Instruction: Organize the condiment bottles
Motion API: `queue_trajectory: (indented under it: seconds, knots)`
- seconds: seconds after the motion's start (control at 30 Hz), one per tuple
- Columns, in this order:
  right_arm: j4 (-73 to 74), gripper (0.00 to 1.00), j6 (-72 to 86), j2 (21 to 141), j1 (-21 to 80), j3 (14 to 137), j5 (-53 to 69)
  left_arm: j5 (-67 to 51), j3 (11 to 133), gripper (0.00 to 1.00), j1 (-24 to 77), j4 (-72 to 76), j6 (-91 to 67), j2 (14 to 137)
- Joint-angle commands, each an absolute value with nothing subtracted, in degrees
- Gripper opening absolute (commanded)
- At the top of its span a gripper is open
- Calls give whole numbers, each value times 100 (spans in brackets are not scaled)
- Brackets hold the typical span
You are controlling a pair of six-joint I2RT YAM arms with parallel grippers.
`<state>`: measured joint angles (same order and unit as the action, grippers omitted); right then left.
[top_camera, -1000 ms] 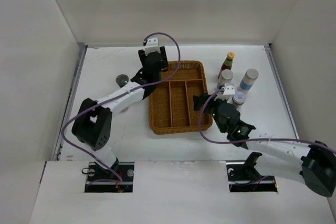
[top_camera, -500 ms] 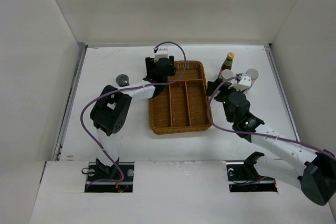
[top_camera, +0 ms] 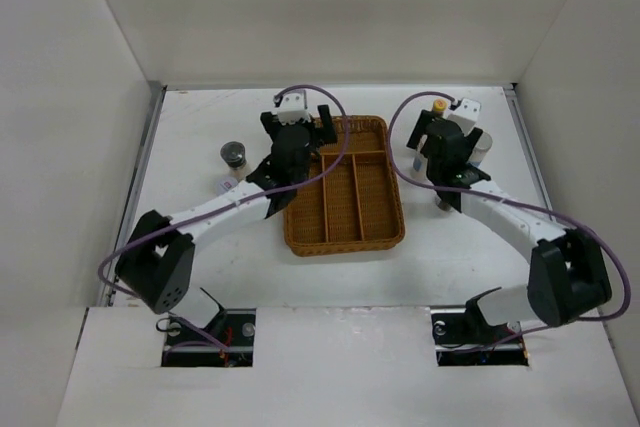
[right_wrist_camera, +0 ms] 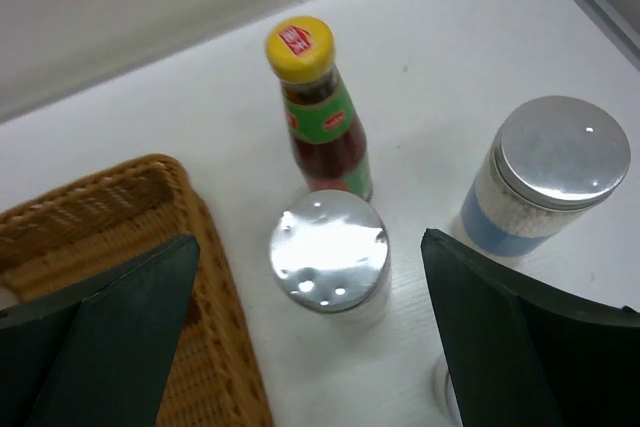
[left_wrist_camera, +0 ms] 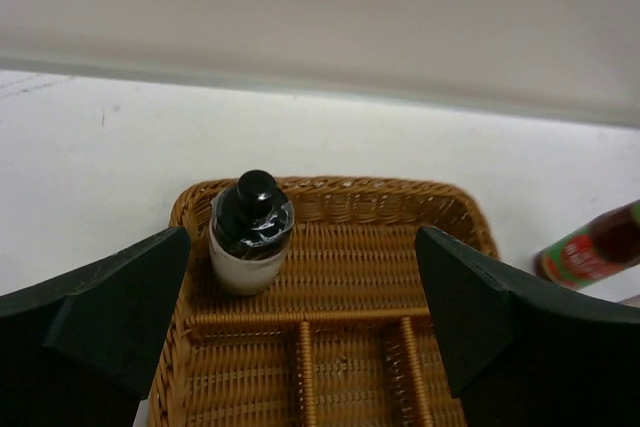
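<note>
A black-capped bottle (left_wrist_camera: 250, 232) stands upright in the far-left corner of the brown wicker tray (left_wrist_camera: 400, 277). My left gripper (left_wrist_camera: 302, 247) hangs open above it and touches nothing; from above it (top_camera: 297, 119) covers that corner. My right gripper (right_wrist_camera: 310, 247) is open above a silver-lidded jar (right_wrist_camera: 330, 252), one finger on each side, apart from it. Behind the jar stands the slim red bottle with a yellow cap (right_wrist_camera: 315, 107). A blue-labelled jar (right_wrist_camera: 545, 177) stands to the right. In the top view the right gripper (top_camera: 443, 132) hides most of this group.
A dark jar (top_camera: 233, 154) and a small pale item (top_camera: 228, 185) sit on the table left of the tray (top_camera: 343, 217). The tray's edge (right_wrist_camera: 100, 217) lies close to the left of the right gripper. Walls enclose the table on three sides.
The left gripper opened and let go of the black-capped bottle in the tray's far-left corner. The right arm swung from the tray's near right side to the far-right bottles.
</note>
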<state>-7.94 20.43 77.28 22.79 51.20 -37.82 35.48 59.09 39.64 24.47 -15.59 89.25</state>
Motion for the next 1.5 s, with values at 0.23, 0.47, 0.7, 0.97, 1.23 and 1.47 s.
queue_trajectory:
  seconds: [0.23, 0.47, 0.7, 0.97, 1.23, 1.47]
  knots:
    - [-510, 100, 1951, 8657, 1903, 5739, -3429, 3252, 4273, 100, 3907, 3119, -2451, 7832]
    - [-851, 48, 1969, 8544, 1929, 5836, -3445, 3278, 3359, 100, 4012, 3480, -2654, 7287]
    - [-1687, 48, 1144, 7743, 2824, 6037, -3981, 3366, 2690, 100, 3889, 4156, -2856, 7040]
    - [-2188, 49, 738, 8901, 3739, 7179, -3639, 3322, 2294, 100, 3766, 4790, -2918, 7049]
    - [-2048, 50, 923, 10659, 3977, 8542, -3217, 3261, 2110, 100, 3652, 4808, -2997, 6926]
    - [-1899, 57, 1371, 11320, 3994, 8658, -3103, 3173, 2100, 100, 3625, 4816, -3085, 7031]
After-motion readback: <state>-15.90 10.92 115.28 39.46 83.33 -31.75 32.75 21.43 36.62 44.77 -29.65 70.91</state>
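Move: The bead jar lies about 3 cm ahead of the open right gripper, 1 cm right and 9 below. The red bottle stands some 6 cm beyond the jar, the blue-label jar about 12 cm right of it; the basket's far compartment is roughly 10 cm ahead and 20 left of the hand. For the left gripper, the grinder is level ahead and 17 cm left; the black-capped bottle 7 cm ahead and 1 left. Dip the right gripper about 6 cm onto the bead jar, close on its upper part, lift it high and swing it some 24 cm left over the basket's side, turning 25 degrees counter-clockwise; then lower it into the far compartment, still gripped. Meanwhile draw the open left gripper back, left and down, clear of the black-capped bottle. ##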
